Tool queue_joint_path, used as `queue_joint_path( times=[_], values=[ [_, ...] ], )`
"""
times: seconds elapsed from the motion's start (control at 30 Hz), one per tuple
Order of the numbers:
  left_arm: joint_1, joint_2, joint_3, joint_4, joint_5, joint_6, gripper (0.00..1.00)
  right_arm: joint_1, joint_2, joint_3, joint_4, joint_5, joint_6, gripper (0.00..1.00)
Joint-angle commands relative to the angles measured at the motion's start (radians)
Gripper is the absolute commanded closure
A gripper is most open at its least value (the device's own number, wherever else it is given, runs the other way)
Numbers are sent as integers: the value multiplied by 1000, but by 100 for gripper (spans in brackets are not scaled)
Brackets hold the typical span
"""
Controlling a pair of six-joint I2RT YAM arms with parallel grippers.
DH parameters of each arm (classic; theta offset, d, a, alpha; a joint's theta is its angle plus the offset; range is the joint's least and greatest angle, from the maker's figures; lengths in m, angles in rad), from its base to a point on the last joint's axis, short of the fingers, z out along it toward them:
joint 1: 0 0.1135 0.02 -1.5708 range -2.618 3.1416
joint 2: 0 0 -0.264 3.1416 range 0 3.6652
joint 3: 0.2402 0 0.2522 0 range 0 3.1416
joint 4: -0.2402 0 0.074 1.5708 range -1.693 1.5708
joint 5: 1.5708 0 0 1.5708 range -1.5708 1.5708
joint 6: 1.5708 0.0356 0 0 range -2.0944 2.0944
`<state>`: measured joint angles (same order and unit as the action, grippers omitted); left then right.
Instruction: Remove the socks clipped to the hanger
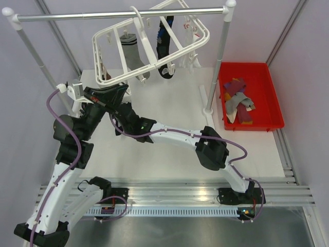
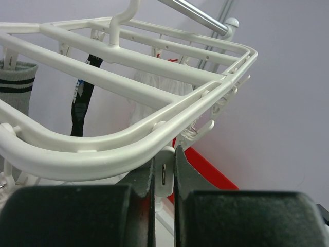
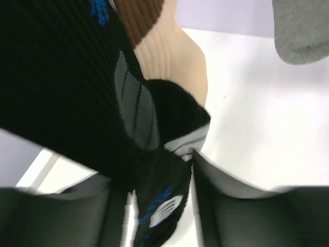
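Observation:
The white hanger (image 1: 154, 38) hangs tilted from the silver rail. A grey sock (image 1: 134, 51) and a black-and-blue sock (image 1: 165, 46) dangle from it. My left gripper (image 1: 114, 92) is under the hanger's near left edge; in the left wrist view it (image 2: 164, 154) is shut on a small white clip (image 2: 165, 175) below the frame (image 2: 103, 149). My right gripper (image 1: 119, 110) sits just below it; in the right wrist view it (image 3: 162, 159) is closing on the toe of a black-and-blue sock (image 3: 77, 77). A brown-and-cream sock (image 3: 164, 56) hangs behind.
A red bin (image 1: 272, 110) at the right holds several removed socks (image 1: 237, 100). The rail's right post (image 1: 218, 67) stands between hanger and bin. A striped grey sock (image 2: 18, 87), a black sock (image 2: 82, 108) and a white sock (image 2: 154, 98) hang in the left wrist view.

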<state>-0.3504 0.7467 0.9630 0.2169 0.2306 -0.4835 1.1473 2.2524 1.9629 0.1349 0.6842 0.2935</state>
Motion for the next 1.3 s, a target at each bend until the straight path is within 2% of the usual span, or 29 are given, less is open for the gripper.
queue_joint_path(
  times=[0.0, 0.03, 0.1, 0.13, 0.17, 0.23, 0.27, 0.33, 0.37, 0.53, 0.7, 0.97, 1.03, 1.27],
  values=[
    [-5, 8, 16, -4, 33, -32, 98, 9, 6, 37, -4, 31, -5, 54],
    [-5, 8, 14, -2, 35, -32, 98, 9, 4, 36, -6, 26, -5, 73],
    [-5, 11, 14, -5, 39, -29, 98, 9, -14, 16, -6, 18, -4, 86],
    [-5, 10, 14, -8, 41, -29, 98, 9, -23, 7, -4, 12, -2, 96],
    [-5, 11, 16, -14, 42, -27, 95, 9, -42, -13, -4, 11, 7, 99],
    [-5, 17, 26, -51, 38, -20, 88, 9, -63, -36, -3, -17, 13, 99],
    [-5, 16, 28, -66, 29, -17, 76, 9, -85, -56, -1, -28, 12, 99],
    [-5, 14, 28, -105, 23, -10, 63, 11, -106, -76, 5, -41, 15, 99],
    [-5, 11, 25, -112, 29, -7, 53, 12, -126, -96, 9, -48, 15, 99],
    [-5, -4, 32, -210, 38, 13, 31, 15, -163, -133, 11, -78, 10, 99],
    [-4, -12, 54, -341, 55, 36, 25, 17, -189, -142, 11, -97, -2, 99],
    [-5, -55, 72, -487, -20, 77, 24, 17, -198, -136, 9, -107, -10, 99],
    [-5, -58, 79, -527, -30, 82, 11, 17, -201, -134, 8, -114, -13, 99],
    [-5, -109, 75, -629, -169, 105, 11, 17, -205, -131, 8, -107, -24, 99]
  ],
)
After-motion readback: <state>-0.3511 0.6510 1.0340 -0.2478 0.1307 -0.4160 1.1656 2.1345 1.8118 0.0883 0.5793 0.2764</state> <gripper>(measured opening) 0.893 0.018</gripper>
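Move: The black sock hangs between the right hand's half-closed fingers, its middle level with them to the sides and about 4 cm above. Behind it, a beige-brown sock hangs some 8 cm ahead, 3 cm left and 3 cm above, and a grey sock about 16 cm ahead, 6 cm right and 6 cm up. From the left hand, still pinching an empty clip, the black sock lies level ahead, roughly 5 cm left and 10 cm down. Right fingers pinch the black sock and tug about 3 cm back; left opens off its clip, sinking 5 cm, drifting left. ##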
